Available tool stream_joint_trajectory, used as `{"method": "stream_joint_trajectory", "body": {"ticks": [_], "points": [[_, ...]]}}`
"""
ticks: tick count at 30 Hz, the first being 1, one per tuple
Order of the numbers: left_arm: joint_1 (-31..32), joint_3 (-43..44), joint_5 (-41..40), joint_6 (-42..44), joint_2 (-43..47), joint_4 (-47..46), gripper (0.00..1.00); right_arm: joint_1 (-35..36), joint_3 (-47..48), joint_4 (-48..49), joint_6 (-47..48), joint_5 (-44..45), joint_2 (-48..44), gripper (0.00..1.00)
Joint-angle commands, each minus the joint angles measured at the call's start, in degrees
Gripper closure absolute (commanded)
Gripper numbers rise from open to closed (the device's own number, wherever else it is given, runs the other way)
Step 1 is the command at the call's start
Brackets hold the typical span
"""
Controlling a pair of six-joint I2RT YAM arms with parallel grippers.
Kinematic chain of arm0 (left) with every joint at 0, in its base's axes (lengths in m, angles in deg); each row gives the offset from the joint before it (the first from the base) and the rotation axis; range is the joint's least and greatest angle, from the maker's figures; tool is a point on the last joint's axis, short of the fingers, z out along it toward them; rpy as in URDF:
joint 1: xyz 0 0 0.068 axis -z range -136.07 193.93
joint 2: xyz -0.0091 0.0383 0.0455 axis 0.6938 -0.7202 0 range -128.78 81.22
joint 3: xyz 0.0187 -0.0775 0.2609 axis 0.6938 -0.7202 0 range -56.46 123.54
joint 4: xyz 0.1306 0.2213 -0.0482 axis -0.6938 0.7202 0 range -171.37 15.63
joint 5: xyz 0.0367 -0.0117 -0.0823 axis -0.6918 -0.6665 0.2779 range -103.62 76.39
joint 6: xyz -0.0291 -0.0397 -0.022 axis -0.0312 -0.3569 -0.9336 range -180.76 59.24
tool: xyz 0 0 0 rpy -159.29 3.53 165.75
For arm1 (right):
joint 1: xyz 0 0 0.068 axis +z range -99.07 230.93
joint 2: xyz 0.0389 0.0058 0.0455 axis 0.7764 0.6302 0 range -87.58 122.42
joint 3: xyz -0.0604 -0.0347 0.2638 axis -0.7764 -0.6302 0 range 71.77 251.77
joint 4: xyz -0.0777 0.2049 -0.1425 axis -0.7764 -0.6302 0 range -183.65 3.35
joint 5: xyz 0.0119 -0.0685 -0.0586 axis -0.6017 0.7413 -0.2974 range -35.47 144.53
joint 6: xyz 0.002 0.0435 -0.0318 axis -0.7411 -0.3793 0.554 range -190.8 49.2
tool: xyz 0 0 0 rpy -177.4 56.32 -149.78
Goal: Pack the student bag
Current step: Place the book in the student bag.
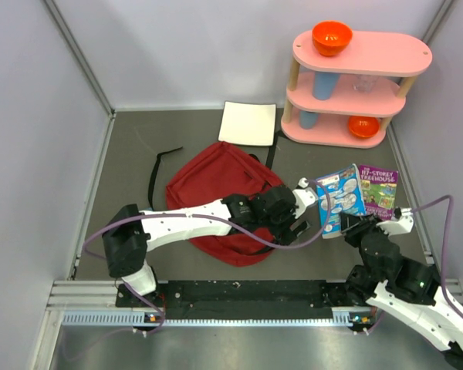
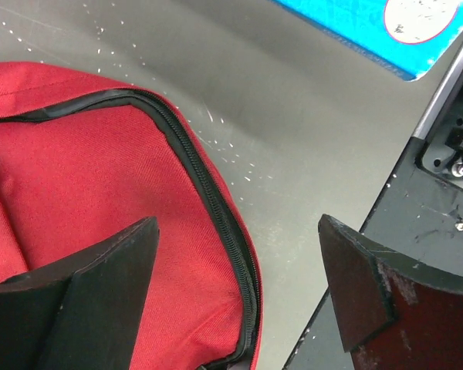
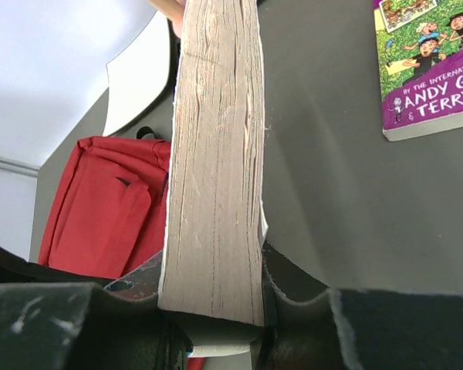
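Observation:
The student bag (image 1: 212, 189), a dark red backpack with black straps, lies flat in the middle of the table. My left gripper (image 1: 297, 225) is open over the bag's near right corner. In the left wrist view it (image 2: 235, 289) straddles the bag's black zipper (image 2: 216, 208), and the bag's red fabric (image 2: 85, 177) lies under the left finger. My right gripper (image 1: 353, 224) is shut on a blue book (image 1: 340, 198) and holds it on edge just right of the bag. In the right wrist view the book's page edges (image 3: 216, 154) sit clamped in the gripper (image 3: 216, 308), with the bag (image 3: 100, 204) behind.
A purple book (image 1: 380, 191) lies flat right of the blue one and shows in the right wrist view (image 3: 428, 65). A white notebook (image 1: 248, 123) lies behind the bag. A pink shelf (image 1: 355, 85) holding orange bowls and blue cups stands back right. A black rail (image 2: 424, 223) runs along the table's near edge.

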Motion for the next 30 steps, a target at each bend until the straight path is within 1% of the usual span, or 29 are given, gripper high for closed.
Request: {"method": "stream_joint_trajectory", "body": {"ticks": [1,2,4,6,7,9,14,17,22,24,27,28,30], "points": [[0.3,3.2,-1.0,1.0,-1.7,3.5,0.14,-0.2,3.2,3.0,-1.5,2.2,-0.8,1.0],[0.3,3.3,-1.8,0.7,-1.9,3.9,0.16,-0.2,3.2,2.8,-1.6,2.0,-0.8,1.0],[0.3,3.2,-5.9,-0.1,-2.4,4.4,0.24,-0.2,3.2,2.9,-1.6,1.8,-0.8,1.0],[0.3,3.2,-7.4,-0.6,-2.7,4.4,0.25,-0.3,3.1,2.9,-2.0,1.7,-0.8,1.0],[0.2,3.3,-9.2,-1.0,-2.9,4.5,0.25,-0.2,3.1,2.9,-2.2,1.6,-0.8,1.0],[0.3,3.6,-9.6,-1.2,-3.5,4.6,0.25,-0.3,3.1,2.9,-2.5,1.4,-0.9,1.0],[0.3,3.5,-11.0,-2.1,-4.6,3.9,0.21,-0.2,3.0,2.9,-2.5,1.3,-1.2,1.0],[0.3,4.6,-10.8,-2.0,-6.4,5.1,0.2,-0.2,2.7,2.9,-2.6,1.1,-1.7,0.99],[0.3,4.7,-11.1,-2.7,-8.1,5.2,0.22,-0.2,2.2,2.9,-3.1,1.1,-2.3,0.99],[0.3,4.7,-12.4,-2.9,-8.1,5.2,0.27,-0.1,2.2,2.9,-3.1,1.1,-2.3,0.99],[0.3,4.6,-14.6,-3.3,-7.5,5.5,0.43,-0.3,2.2,2.9,-3.1,1.1,-2.3,0.99],[0.3,4.5,-15.4,-3.7,-7.4,5.5,0.53,-0.2,2.2,2.9,-3.2,1.2,-2.3,0.99],[0.3,4.2,-17.8,-4.1,-6.6,5.5,0.64,-0.2,2.2,2.8,-3.2,1.1,-2.3,0.99]]}}
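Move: The bag's zipped side edge is what my left hand is going for: about 3 cm ahead, 3 cm to its left and 6 cm below. The middle of the student bag is some 8 cm ahead and 17 cm left. The blue book in my right hand stands roughly 8 cm ahead and 13 cm right of my left hand, the purple book 12 cm ahead and 27 cm right. From my right hand, the zipped edge lies about 19 cm left, 2 cm ahead and 9 cm lower. I bring my left hand down some 5 cm, easing it forward and a little left onto the bag's zipped edge, and tip its fingers about 15 degrees steeper towards the table. The fingers, nearly wide open until late, then close to under half and begin to pinch the edge between them. ##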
